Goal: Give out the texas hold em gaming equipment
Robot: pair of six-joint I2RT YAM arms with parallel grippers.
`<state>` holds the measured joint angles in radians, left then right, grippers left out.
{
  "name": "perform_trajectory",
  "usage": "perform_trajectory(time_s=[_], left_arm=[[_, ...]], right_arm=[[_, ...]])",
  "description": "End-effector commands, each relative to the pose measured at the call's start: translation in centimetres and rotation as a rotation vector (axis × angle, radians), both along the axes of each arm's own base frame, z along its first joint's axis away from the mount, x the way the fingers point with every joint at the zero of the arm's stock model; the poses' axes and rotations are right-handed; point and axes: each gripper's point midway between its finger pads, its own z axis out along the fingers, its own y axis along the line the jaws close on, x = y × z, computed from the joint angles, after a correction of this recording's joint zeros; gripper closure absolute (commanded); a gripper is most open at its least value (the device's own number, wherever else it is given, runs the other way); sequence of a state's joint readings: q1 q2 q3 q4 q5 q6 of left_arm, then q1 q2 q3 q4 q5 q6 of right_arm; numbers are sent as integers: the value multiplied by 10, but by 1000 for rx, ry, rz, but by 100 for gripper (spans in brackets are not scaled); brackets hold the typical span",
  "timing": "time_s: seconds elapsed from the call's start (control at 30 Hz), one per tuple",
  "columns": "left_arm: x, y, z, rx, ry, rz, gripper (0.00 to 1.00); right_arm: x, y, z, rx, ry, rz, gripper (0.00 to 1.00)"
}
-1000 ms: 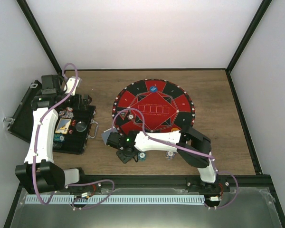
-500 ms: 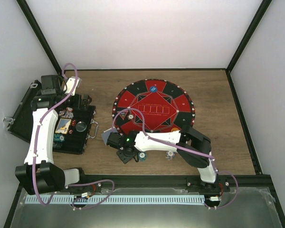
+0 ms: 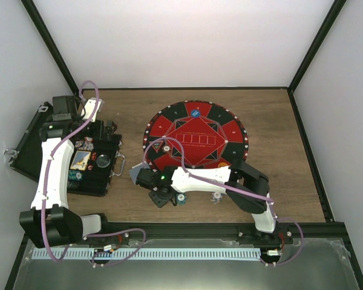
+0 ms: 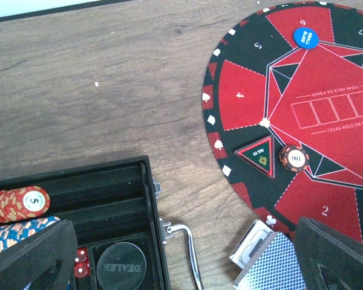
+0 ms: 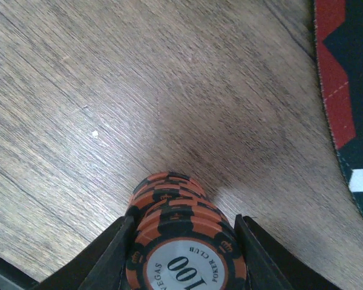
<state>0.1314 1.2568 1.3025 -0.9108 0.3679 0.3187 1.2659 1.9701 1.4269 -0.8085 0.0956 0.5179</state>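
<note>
My right gripper (image 5: 183,257) is shut on a stack of orange-and-black striped poker chips (image 5: 178,211) marked 100, low over the wooden table just left of the mat's near edge (image 3: 163,195). My left gripper (image 4: 184,241) is open and empty, above the table between the case and the mat; in the top view it is over the case (image 3: 107,130). A deck of grey-blue patterned-back cards (image 4: 272,261) lies beside its white box (image 4: 252,240) near the mat's edge. On the round red-and-black mat (image 4: 242,103) sit a blue disc (image 4: 305,37), a 100 chip (image 4: 293,158) and a triangular all-in marker (image 4: 260,154).
The open black case (image 4: 115,193) at the left holds red 5 chips (image 4: 21,202), blue chips (image 4: 15,234), red dice (image 4: 80,263) and a dealer disc (image 4: 121,266). Its metal handle (image 4: 190,254) sticks out toward the cards. Two small chip stacks (image 3: 180,198) (image 3: 216,196) stand near the mat's near edge.
</note>
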Motion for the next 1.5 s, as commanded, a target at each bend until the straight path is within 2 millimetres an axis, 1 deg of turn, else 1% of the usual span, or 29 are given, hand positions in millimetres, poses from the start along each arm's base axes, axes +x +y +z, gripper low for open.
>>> perform_trajectory(time_s=[0.0,0.1,0.2,0.23,0.33,0.4,0.47,0.6,0.67,0.7,0.73,0.83,0.87,0.9,0.97,1.07,1.17,1.23,1.3,1.4,1.47], left_arm=[[-5,0,0,-1,0,-3,0],[-4,0,2,-2,-5,-3,0],[-4,0,2,-3,-5,-2,0],[-4,0,3,-3,-6,-1,0],[-5,0,4,0,-10,-2,0],[-5,0,5,2,-11,-4,0],[-6,0,6,4,-14,-5,0],[-6,0,5,0,-8,-7,0],[-6,-1,6,-2,-9,-9,0],[-7,0,6,-2,-9,-8,0],[-7,-1,6,0,-9,-9,0],[-8,0,5,3,-6,-9,0],[-8,0,5,2,-6,-9,0],[-7,0,5,2,-4,-10,0],[-7,-1,4,-2,-1,-13,0],[-7,-2,4,-11,2,-17,0],[-7,-4,4,-17,4,-21,0],[-7,-4,4,-19,5,-22,0],[-6,-4,3,-22,7,-23,0],[-6,-5,2,-25,10,-25,0],[-5,-5,1,-26,13,-25,0]], right_arm=[[7,12,41,67,-61,-8,76],[17,14,56,74,-93,-9,76],[35,11,72,89,-120,-34,76],[42,9,76,97,-127,-46,76],[76,-5,89,113,-155,-103,76],[104,-18,99,128,-179,-141,76],[137,-34,105,134,-208,-195,76],[205,-70,107,133,-254,-301,76],[238,-87,102,118,-275,-350,76],[258,-101,99,105,-286,-388,76],[276,-110,96,96,-294,-416,76],[324,-130,85,105,-291,-487,76],[339,-138,88,115,-303,-511,76],[352,-145,77,100,-294,-535,76],[374,-157,68,104,-286,-574,76],[398,-170,54,108,-277,-613,75],[411,-181,37,105,-262,-639,75],[415,-188,28,101,-255,-652,75],[417,-193,7,84,-229,-660,74],[419,-195,-6,81,-212,-662,72],[419,-194,-12,83,-203,-659,71]])
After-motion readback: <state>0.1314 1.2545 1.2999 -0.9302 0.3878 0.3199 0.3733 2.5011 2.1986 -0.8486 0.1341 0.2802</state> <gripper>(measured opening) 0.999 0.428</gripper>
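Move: The right gripper is already closed on the top of the red-black 100 chip stack. The bare mat spot just right of the blue small blind button lies about 41 cm ahead, 20 cm right and 2 cm lower; the button is 4 cm left of that spot and 1 cm farther. The teal stack stands 9 cm right of the right hand, level with it; the placed 100 chip lies 24 cm ahead, 2 cm right. From the left hand, the spot is roughly 15 cm ahead, 40 cm right and 25 cm down. Keep the right fingers shut on the 100 chip and lift it off its stack, then swing it forward and to the right across the mat, about 41 cm out and 20 cm right, arching some 9 cm high. Turn the wrist clockwise by nearly 40 degrees on the way, then sink beside the small blind button, slowing, and stay gripped. ##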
